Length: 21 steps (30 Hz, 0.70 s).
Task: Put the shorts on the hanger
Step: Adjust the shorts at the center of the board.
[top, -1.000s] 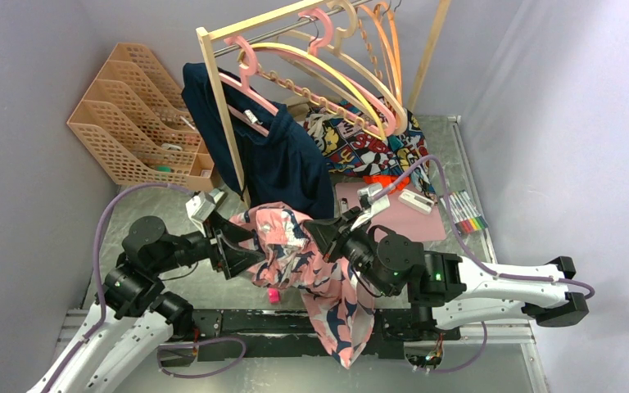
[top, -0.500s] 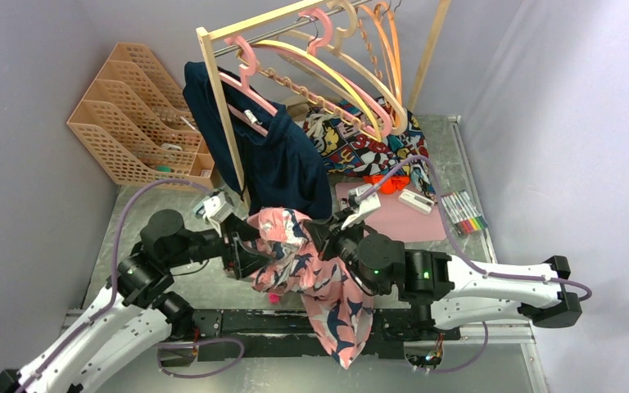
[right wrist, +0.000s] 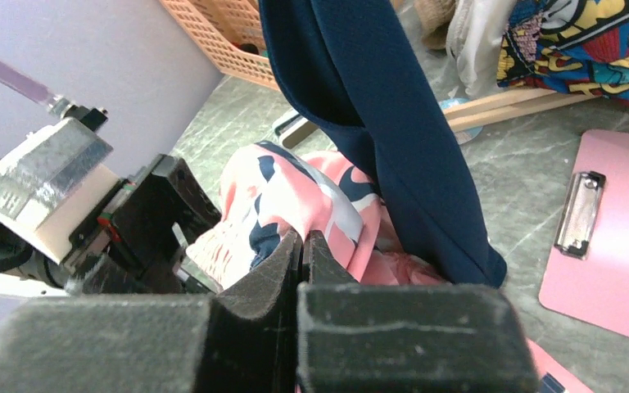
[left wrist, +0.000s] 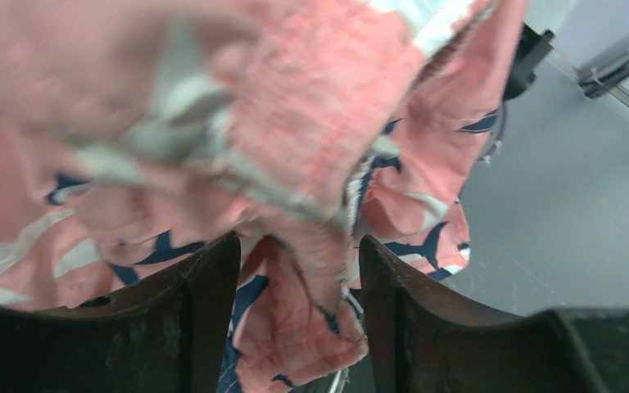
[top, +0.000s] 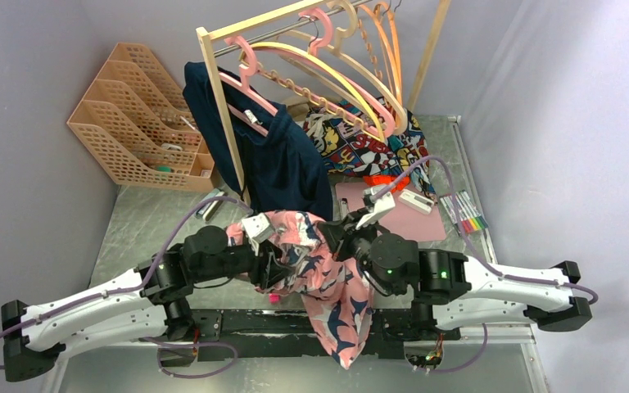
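Note:
The salmon-pink shorts (top: 328, 274) with navy and white blotches hang bunched between my two grippers, one leg drooping over the table's near edge. My right gripper (top: 333, 237) is shut on an upper fold of the shorts (right wrist: 295, 196), its fingers pressed together (right wrist: 302, 236). My left gripper (top: 272, 266) is pushed into the cloth from the left. Its jaws (left wrist: 299, 246) stand apart, with a fold of the shorts (left wrist: 295, 327) hanging between them. The pale yellow hanger (top: 328, 72) hangs on the rack at the back, among pink ones.
A wooden rack (top: 219, 106) stands behind, with a navy garment (top: 282, 168) hanging close to the shorts. Cartoon-print cloth (top: 368, 143), a pink clipboard (top: 397, 217) and markers (top: 467, 211) lie at the right. An orange file tray (top: 135, 115) sits at the back left.
My left arm has swung right and stretched into the shorts, and its jaws have narrowed around a fold. The right gripper stays shut on the cloth, barely shifted.

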{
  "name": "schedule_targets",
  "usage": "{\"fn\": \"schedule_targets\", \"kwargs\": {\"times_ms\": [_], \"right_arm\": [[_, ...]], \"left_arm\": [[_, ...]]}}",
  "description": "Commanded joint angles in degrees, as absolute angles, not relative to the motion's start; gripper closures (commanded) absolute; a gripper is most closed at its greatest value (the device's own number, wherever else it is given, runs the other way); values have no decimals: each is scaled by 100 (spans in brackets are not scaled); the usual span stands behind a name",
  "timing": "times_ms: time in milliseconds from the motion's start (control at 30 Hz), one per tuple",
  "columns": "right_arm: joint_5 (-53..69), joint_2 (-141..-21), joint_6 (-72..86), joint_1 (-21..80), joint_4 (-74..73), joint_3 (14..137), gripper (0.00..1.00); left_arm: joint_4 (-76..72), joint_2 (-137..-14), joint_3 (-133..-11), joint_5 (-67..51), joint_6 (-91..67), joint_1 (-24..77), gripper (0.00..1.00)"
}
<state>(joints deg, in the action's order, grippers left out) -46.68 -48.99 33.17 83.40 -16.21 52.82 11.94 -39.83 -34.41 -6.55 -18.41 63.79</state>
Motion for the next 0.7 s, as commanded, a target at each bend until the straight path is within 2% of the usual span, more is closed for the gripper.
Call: {"fn": "schedule_targets", "kwargs": {"times_ms": [0,67,200,233,333,367,433,467,533,667], "right_arm": [[-4636,-4426,3544,8314,-2065,5298,100],[-4422,-4281,3494,8308,-2090,5173,100],[-3953,-4238,3428,8313,-2495,5141,100],[-3820,-4269,3409,8310,-2640,5182,100],[-3460,-4329,3262,8312,-2922,5321,98],[-3311,-4335,3148,8310,-2963,5367,87],[-2992,-4372,2841,8308,-3099,5562,50],[-2828,-4407,2597,8316,-3197,5690,36],[-2599,-4476,2233,8318,-3439,6148,26],[-2550,-4611,1593,8323,-3722,6783,24]], "left_arm": [[969,-3764,-3355,155,-1783,6425,45],[982,-3795,-3404,262,-1730,6425,57],[1206,-4012,-3764,489,-1564,6425,88],[1258,-4063,-3871,515,-1490,6425,92],[1352,-4208,-4203,502,-1350,6426,93],[1392,-4268,-4311,501,-1312,6425,93],[1522,-4353,-4546,501,-1234,6425,93],[1639,-4397,-4697,504,-1182,6425,93],[1870,-4496,-5004,493,-1054,6425,93],[2350,-4690,-5556,561,-783,6425,93]]}}
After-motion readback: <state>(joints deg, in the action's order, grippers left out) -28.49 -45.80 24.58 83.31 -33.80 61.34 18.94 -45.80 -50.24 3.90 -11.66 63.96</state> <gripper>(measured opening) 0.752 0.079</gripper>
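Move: The shorts' bunched waistband hangs almost between my open left fingers, about 2 cm ahead and 2 cm to the right, at their height. From my right hand, which still pinches the shorts higher up, that spot is some 4 cm back, 7 cm left and 9 cm down. From my left hand, the hanging navy garment is roughly 17 cm ahead and 3 cm left, slightly higher; the magenta strip lies some 20 cm below, 4 cm ahead and 5 cm left. I edge my left hand forward into the bunched waistband and close its fingers on the cloth, then lift it about 7 cm, still easing forward. Meanwhile I draw my right hand back some 4 cm and slightly right, turning it about 20 degrees counter-clockwise; it dips, opens to let go of the shorts once my left grip is shut, and starts back up. ##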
